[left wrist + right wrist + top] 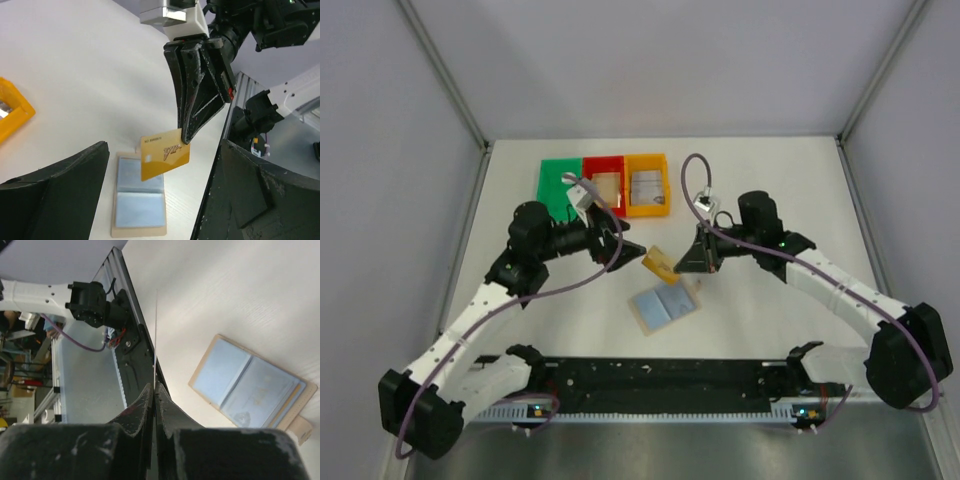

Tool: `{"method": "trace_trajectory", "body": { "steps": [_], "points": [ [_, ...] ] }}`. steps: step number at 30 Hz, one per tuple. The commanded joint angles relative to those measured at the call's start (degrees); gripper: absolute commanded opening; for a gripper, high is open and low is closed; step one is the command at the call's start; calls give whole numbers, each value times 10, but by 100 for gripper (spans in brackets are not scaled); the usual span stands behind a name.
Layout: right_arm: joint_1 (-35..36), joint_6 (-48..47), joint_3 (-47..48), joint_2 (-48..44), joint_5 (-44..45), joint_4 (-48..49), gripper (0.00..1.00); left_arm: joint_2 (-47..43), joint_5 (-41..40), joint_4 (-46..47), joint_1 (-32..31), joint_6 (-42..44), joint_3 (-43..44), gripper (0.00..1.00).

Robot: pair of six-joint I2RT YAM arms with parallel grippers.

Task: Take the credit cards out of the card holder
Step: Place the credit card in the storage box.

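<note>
A yellow credit card [658, 262] marked VIP hangs in the air above the table, and my right gripper [686, 264] is shut on its corner. In the right wrist view the card [156, 335] shows edge-on as a thin line rising from my shut fingertips [154, 386]. My left gripper [634, 250] stands open just left of the card, with the card [163, 158] ahead of its wide-apart fingertips [60, 190] but not yet between them. The card holder [665, 305] lies open and flat below, tan rim and blue-grey lining [140, 200], also in the right wrist view [250, 382].
Three bins stand in a row at the back: green [558, 180], red [604, 163] with a tan card [607, 187], and orange [647, 208] with grey cards [644, 185]. The black arm-base rail [660, 375] runs along the near edge.
</note>
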Motion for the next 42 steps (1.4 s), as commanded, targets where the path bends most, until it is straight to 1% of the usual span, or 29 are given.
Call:
{"method": "trace_trajectory", "body": {
  "steps": [1, 3, 6, 8, 11, 16, 19, 25, 28, 30, 32, 34, 35, 36, 37, 38, 40, 42],
  "points": [
    [-3, -122, 58, -18, -42, -140, 0, 62, 99, -272, 3, 212, 107, 97],
    [-3, -138, 73, -19, -53, -159, 0, 88, 149, -302, 2, 242, 140, 95],
    [-2, -154, 90, -21, -68, -176, 0, 124, 202, -339, 2, 260, 180, 91],
    [2, -164, 99, -22, -72, -186, 0, 142, 218, -353, 2, 267, 194, 88],
    [13, -175, 106, -20, -85, -192, 0, 164, 246, -354, -4, 262, 203, 87],
    [25, -187, 124, -10, -90, -203, 0, 187, 269, -354, -16, 258, 220, 83],
    [32, -194, 134, -1, -95, -210, 0, 199, 260, -354, -25, 256, 227, 78],
    [41, -199, 144, 15, -99, -211, 0, 216, 274, -333, -37, 246, 231, 68],
    [43, -201, 146, 20, -99, -212, 0, 221, 283, -315, -39, 237, 231, 55],
    [42, -203, 144, 22, -99, -212, 0, 220, 288, -307, -39, 234, 229, 45],
    [42, -205, 141, 23, -98, -212, 0, 221, 288, -303, -39, 236, 228, 25],
    [42, -205, 138, 24, -91, -213, 0, 220, 288, -303, -38, 247, 226, 3],
    [42, -205, 136, 24, -82, -212, 0, 217, 283, -303, -38, 252, 224, 0],
    [43, -204, 135, 22, -70, -212, 0, 217, 276, -305, -37, 261, 224, 0],
    [41, -198, 134, 19, -51, -212, 3, 214, 266, -311, -35, 275, 224, 0],
    [39, -197, 134, 17, -33, -211, 20, 210, 249, -319, -35, 293, 224, 0],
    [30, -189, 129, 8, -11, -210, 47, 201, 213, -332, -25, 327, 224, 0],
    [16, -179, 125, -5, 19, -210, 62, 191, 171, -336, -2, 348, 220, 0]
  ]
}}
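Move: Held at one end by the right fingers, the gold card has its middle some 6 cm to the right of the open left gripper, about 1 cm ahead and 4 cm below. From that left hand the card holder lies about 5 cm back, 7 cm right and 17 cm down, and the yellow box roughly 26 cm ahead, 2 cm right and 15 cm lower. From the right hand the card's middle is about 4 cm left, 2 cm ahead and 1 cm below. Taking the card over, the left hand swings back, right and down, about 4 cm each way, turning some 30 degrees clockwise, and shuts its fingers on the card's free end. The right hand brings the card about 4 cm back and 2–3 cm up, turning counter-clockwise, and holds it out until that grip is shut, then opens halfway; both ease forward a centimetre. ##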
